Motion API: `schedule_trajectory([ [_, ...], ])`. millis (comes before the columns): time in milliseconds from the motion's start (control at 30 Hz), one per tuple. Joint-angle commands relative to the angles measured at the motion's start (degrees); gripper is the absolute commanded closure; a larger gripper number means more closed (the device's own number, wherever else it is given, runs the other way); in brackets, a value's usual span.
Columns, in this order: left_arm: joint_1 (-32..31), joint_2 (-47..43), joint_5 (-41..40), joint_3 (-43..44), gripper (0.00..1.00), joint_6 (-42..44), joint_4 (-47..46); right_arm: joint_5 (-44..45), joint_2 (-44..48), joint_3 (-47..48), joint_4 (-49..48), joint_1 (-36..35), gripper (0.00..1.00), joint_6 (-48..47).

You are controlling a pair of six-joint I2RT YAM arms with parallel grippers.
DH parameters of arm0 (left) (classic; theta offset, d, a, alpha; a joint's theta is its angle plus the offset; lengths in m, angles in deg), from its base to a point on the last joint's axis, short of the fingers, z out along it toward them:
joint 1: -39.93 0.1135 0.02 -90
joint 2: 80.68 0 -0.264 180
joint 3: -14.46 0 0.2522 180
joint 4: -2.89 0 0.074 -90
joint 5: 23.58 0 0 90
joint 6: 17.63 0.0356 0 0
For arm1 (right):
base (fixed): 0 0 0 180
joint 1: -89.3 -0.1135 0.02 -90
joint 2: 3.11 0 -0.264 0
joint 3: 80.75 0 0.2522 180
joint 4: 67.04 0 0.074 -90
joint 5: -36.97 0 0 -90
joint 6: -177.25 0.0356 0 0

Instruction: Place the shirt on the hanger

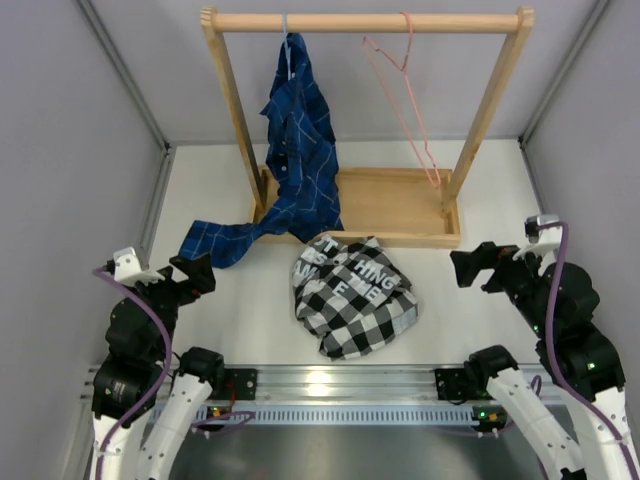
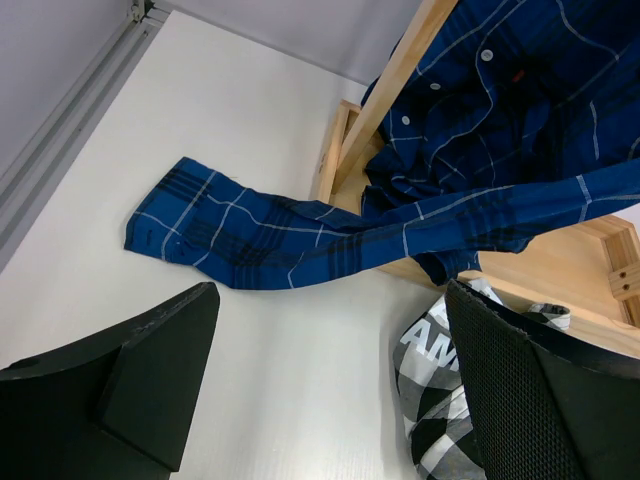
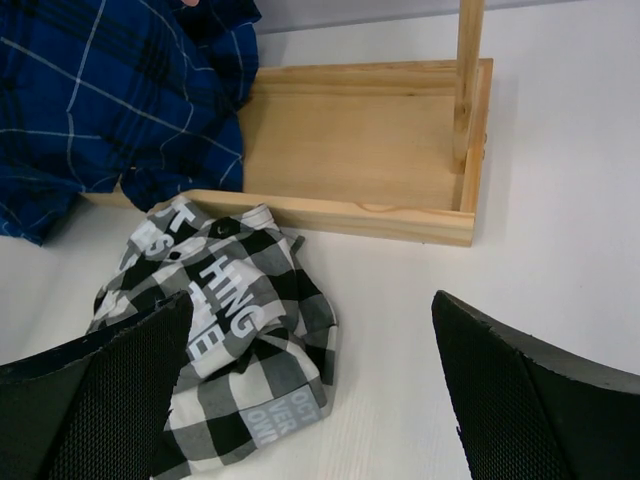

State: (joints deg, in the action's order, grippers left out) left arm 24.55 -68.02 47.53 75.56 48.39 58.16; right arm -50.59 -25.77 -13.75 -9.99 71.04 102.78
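Note:
The black-and-white check shirt lies crumpled on the table in front of the wooden rack, pale lettering facing up. It also shows in the right wrist view and partly in the left wrist view. The pink wire hanger hangs from the rack's top rail, on the right side. My left gripper is open and empty, left of the shirt; in its own view it hovers over bare table. My right gripper is open and empty, right of the shirt; in its own view it spans the shirt's right edge from above.
A dark blue grid-line shirt hangs on a pale hanger on the rail's left; its sleeve trails onto the table near my left gripper. The wooden rack has a tray base behind the check shirt. Grey walls enclose the table.

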Motion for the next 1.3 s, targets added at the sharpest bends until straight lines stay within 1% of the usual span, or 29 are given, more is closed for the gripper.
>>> schedule_trajectory([
  [0,-0.09,1.04,0.53,-0.40,0.02,-0.18,-1.97,-0.15,0.59,-0.32,-0.48,-0.55,0.01,0.03],
  [67,-0.09,1.31,0.61,-0.40,0.02,-0.27,-1.88,-1.11,0.86,-0.93,-1.18,-0.63,0.01,0.11],
  [167,-0.09,1.40,0.70,-0.40,0.02,-0.27,-1.88,-6.46,0.68,-3.30,-4.17,-0.63,0.01,0.64],
  [200,-0.09,1.57,0.70,-0.40,0.02,-0.27,-1.88,-9.87,0.07,-5.22,-5.48,-0.55,0.00,1.08],
  [233,-0.01,1.66,0.79,-0.40,0.02,-0.36,-1.97,-11.47,-0.37,-6.55,-6.97,-0.55,0.01,1.87],
  [267,-0.09,1.75,0.88,-0.40,0.02,-0.27,-1.88,-13.40,-1.07,-8.04,-11.17,-0.55,0.01,3.79],
  [333,-0.09,1.92,1.05,-0.57,0.02,-0.18,-2.05,-18.33,-4.66,-11.82,-15.14,-0.63,0.01,5.64],
  [367,-0.09,2.01,1.14,-0.57,0.02,-0.18,-2.23,-20.43,-6.16,-13.32,-20.47,-0.55,0.01,7.39],
  [400,-0.09,2.36,1.40,-0.57,0.02,-0.18,-2.23,-23.85,-9.39,-16.29,-23.83,-0.63,0.01,8.37],
  [467,-0.09,2.71,1.67,-0.57,0.02,-0.09,-2.32,-25.55,-13.18,-18.59,-30.60,-0.55,0.01,11.00],
  [500,-0.09,2.98,1.84,-0.57,0.02,-0.09,-2.23,-25.64,-17.82,-19.39,-35.42,-0.63,0.01,11.19],
  [533,-0.09,3.33,1.93,-0.57,0.02,-0.18,-2.32,-25.21,-20.21,-19.39,-37.29,-0.55,0.02,11.28],
  [567,-0.09,3.42,2.02,-0.57,0.02,-0.18,-2.23,-25.11,-23.02,-19.39,-39.31,-0.72,0.08,10.67],
  [600,-0.09,3.42,2.02,-0.57,0.02,-0.18,-2.32,-23.20,-28.44,-19.05,-42.12,-1.24,0.10,10.49],
  [633,-0.09,3.59,1.93,-0.66,0.02,-0.27,-2.32,-22.14,-31.11,-18.70,-43.01,-1.86,0.11,10.14],
  [667,-0.09,3.42,1.85,-0.66,0.02,-0.27,-2.32,-21.25,-34.09,-18.52,-45.20,-3.52,0.13,9.18],
  [700,-0.18,3.50,1.84,-0.66,0.02,-0.18,-2.32,-19.42,-40.13,-17.65,-46.53,-4.58,0.14,8.73],
  [767,-0.18,3.42,1.67,-0.66,0.02,-0.27,-2.41,-17.22,-46.05,-16.68,-50.39,-8.08,0.19,7.85],
  [800,-0.18,3.42,1.67,-0.75,0.02,-0.18,-2.41,-14.94,-51.30,-15.89,-51.62,-9.24,0.20,7.85],
  [833,-0.18,3.50,1.67,-0.75,0.02,-0.18,-2.32,-14.13,-53.52,-15.44,-54.07,-10.38,0.21,7.85],
  [900,-0.18,3.86,1.76,-0.75,0.02,-0.27,-2.32,-12.38,-59.22,-13.87,-55.76,-12.92,0.21,8.46],
  [933,-0.18,3.86,1.76,-0.75,0.02,-0.27,-2.32,-10.28,-60.65,-13.34,-56.99,-13.81,0.23,8.64],
  [1000,-0.36,3.95,1.84,-0.66,0.02,-0.27,-2.41,-8.51,-63.55,-12.02,-57.96,-15.83,0.47,8.38],
  [1033,-0.53,4.03,1.76,-0.75,0.02,-0.18,-2.32,-7.98,-63.74,-11.84,-58.40,-16.45,0.62,8.38],
  [1067,-0.62,4.03,1.67,-0.75,0.02,-0.27,-2.41,-7.19,-63.22,-11.84,-59.01,-17.15,0.90,8.03],
  [1100,-0.71,4.12,1.58,-0.75,0.02,-0.27,-2.41,-4.40,-61.21,-12.01,-59.11,-18.81,1.00,7.76],
  [1167,-0.88,4.12,1.58,-0.75,0.02,-0.27,-2.41,-1.31,-58.13,-12.19,-58.15,-21.88,1.00,6.02],
  [1200,-0.88,4.12,1.67,-0.75,0.02,-0.27,-2.32,2.36,-54.46,-12.10,-57.45,-22.86,1.00,5.22],
  [1267,-0.88,4.12,2.02,-0.49,0.02,-0.01,-2.32,4.93,-50.40,-12.36,-56.30,-26.01,1.00,2.33],
])
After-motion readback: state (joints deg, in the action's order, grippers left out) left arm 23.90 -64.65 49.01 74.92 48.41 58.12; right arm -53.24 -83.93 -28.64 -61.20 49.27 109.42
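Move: The black-and-white checked shirt lies crumpled on the table, its middle about 22 cm to my right hand's left, 1 cm back and 27 cm below. Just beyond the shirt is the rack's wooden tray, its middle 22 cm ahead of my right hand and 20 cm left. The hanging blue shirt is 20 cm ahead and 35 cm left; the pink hanger, 20 cm ahead and 16 cm left. From my left hand the checked shirt is 32 cm right and 1 cm back. I swoop my open right hand down about 25 cm, leftward nearly 20 cm and some 10 cm forward onto the checked shirt's far right part, beside the tray's front rail. As it goes it tips down about 30 degrees and turns some 20 degrees counter-clockwise. There my fingers shut and pinch a fold of cloth, then start up 3 to 4 cm, still drifting left. ##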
